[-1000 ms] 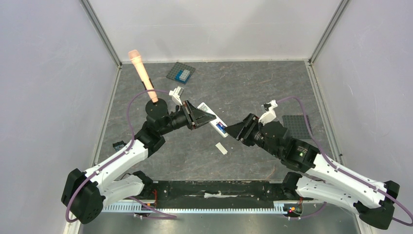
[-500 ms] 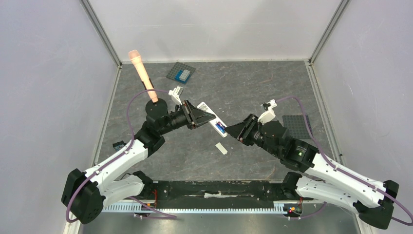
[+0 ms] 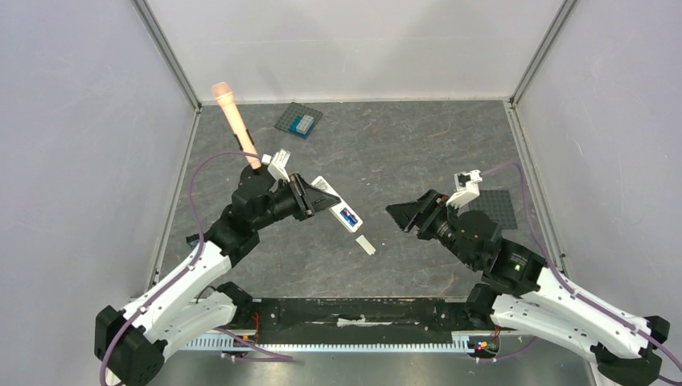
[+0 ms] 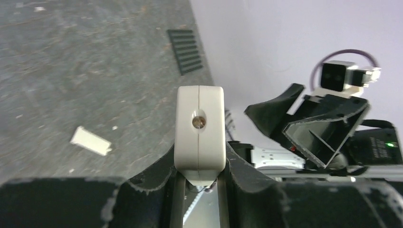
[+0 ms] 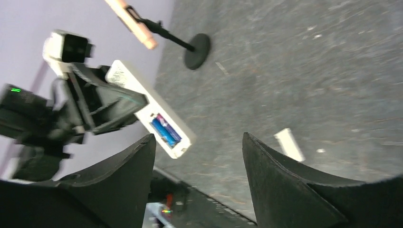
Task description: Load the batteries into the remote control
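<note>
The remote control [image 3: 336, 205] is a slim white bar held above the table, with my left gripper [image 3: 312, 198] shut on its upper half. Its back compartment faces up, and the blue batteries [image 3: 348, 216] lie side by side inside it. The left wrist view shows the remote control [image 4: 199, 128] end-on, clamped between both fingers [image 4: 154, 173]. My right gripper [image 3: 404, 215] hangs open and empty to the right, apart from the remote. From the right wrist, the remote control [image 5: 142, 97] and its batteries [image 5: 165, 130] appear beyond my right gripper [image 5: 198, 137].
A short white strip [image 3: 366, 244] lies on the table below the remote, also visible as the strip [image 5: 290, 145]. A light-blue block on a grey studded plate [image 3: 299, 122] sits at the back. A dark plate [image 3: 492, 207] lies right. A peach rod on a stand [image 3: 232, 121] rises at the left.
My right gripper backed away to the right from the remote's end and opened wider. The left arm drew the remote back to the left and a little lower.
</note>
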Robot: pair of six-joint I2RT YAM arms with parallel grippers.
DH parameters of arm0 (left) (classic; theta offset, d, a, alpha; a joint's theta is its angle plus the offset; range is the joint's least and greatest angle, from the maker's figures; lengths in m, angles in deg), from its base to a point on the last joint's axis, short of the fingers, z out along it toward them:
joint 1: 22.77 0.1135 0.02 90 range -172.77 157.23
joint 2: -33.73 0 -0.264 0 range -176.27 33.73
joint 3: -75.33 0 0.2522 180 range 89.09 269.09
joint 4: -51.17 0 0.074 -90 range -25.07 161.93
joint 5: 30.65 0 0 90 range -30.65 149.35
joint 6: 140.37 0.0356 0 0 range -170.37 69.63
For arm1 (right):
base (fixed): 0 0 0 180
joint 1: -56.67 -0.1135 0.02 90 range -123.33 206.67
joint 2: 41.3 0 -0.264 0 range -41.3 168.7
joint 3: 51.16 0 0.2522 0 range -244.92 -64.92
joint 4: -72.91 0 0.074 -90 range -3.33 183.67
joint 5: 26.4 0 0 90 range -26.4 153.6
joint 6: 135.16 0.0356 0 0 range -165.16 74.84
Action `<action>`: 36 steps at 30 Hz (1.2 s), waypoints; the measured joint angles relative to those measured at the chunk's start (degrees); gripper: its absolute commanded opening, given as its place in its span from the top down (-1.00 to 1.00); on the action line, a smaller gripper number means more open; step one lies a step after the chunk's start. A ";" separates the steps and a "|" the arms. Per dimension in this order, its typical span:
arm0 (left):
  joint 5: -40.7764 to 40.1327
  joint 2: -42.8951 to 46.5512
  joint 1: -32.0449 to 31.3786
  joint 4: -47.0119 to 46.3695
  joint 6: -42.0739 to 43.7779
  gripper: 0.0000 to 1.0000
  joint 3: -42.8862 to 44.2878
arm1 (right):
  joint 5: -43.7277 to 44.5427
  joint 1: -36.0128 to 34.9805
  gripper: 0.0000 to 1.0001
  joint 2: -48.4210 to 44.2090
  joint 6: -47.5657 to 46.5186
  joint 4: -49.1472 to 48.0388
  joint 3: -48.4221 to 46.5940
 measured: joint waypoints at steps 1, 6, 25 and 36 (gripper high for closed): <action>-0.76 0.57 0.09 1.60 0.81 0.96 0.00 | 0.48 0.00 -0.41 0.31 -1.84 0.37 0.09; -4.50 3.34 0.46 8.50 3.74 0.96 -0.48 | -0.61 -0.02 -0.41 10.38 -13.64 3.04 0.13; -14.05 8.48 1.05 12.24 0.87 0.93 -16.65 | -3.30 -6.49 -0.48 51.58 -32.02 5.53 -12.00; -15.74 0.52 1.05 -7.04 -8.07 0.95 -28.81 | -6.05 -5.07 -0.42 61.33 -36.81 8.02 -17.57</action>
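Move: From the right hand, open and empty, the battery cover lies on the table about 3 cm ahead, 6 cm to its left and nearly 30 cm below. The remote control, gripped by the left hand, is some 14 cm left, 3 cm ahead and 3 cm lower; the batteries in its bay are about 11 cm left, level fore and aft, and 4 cm below. From the left hand the cover lies about 9 cm right, level with it, some 27 cm below. Down fast goes the right hand, about 24 cm and some 8 cm left, towards the battery cover, tipping its fingers from nearly level to steeply downward; they stay open and stop short, just above the cover. The left arm sinks too, about 20 cm and 6 cm left, turning slightly and keeping its grip on the remote. ##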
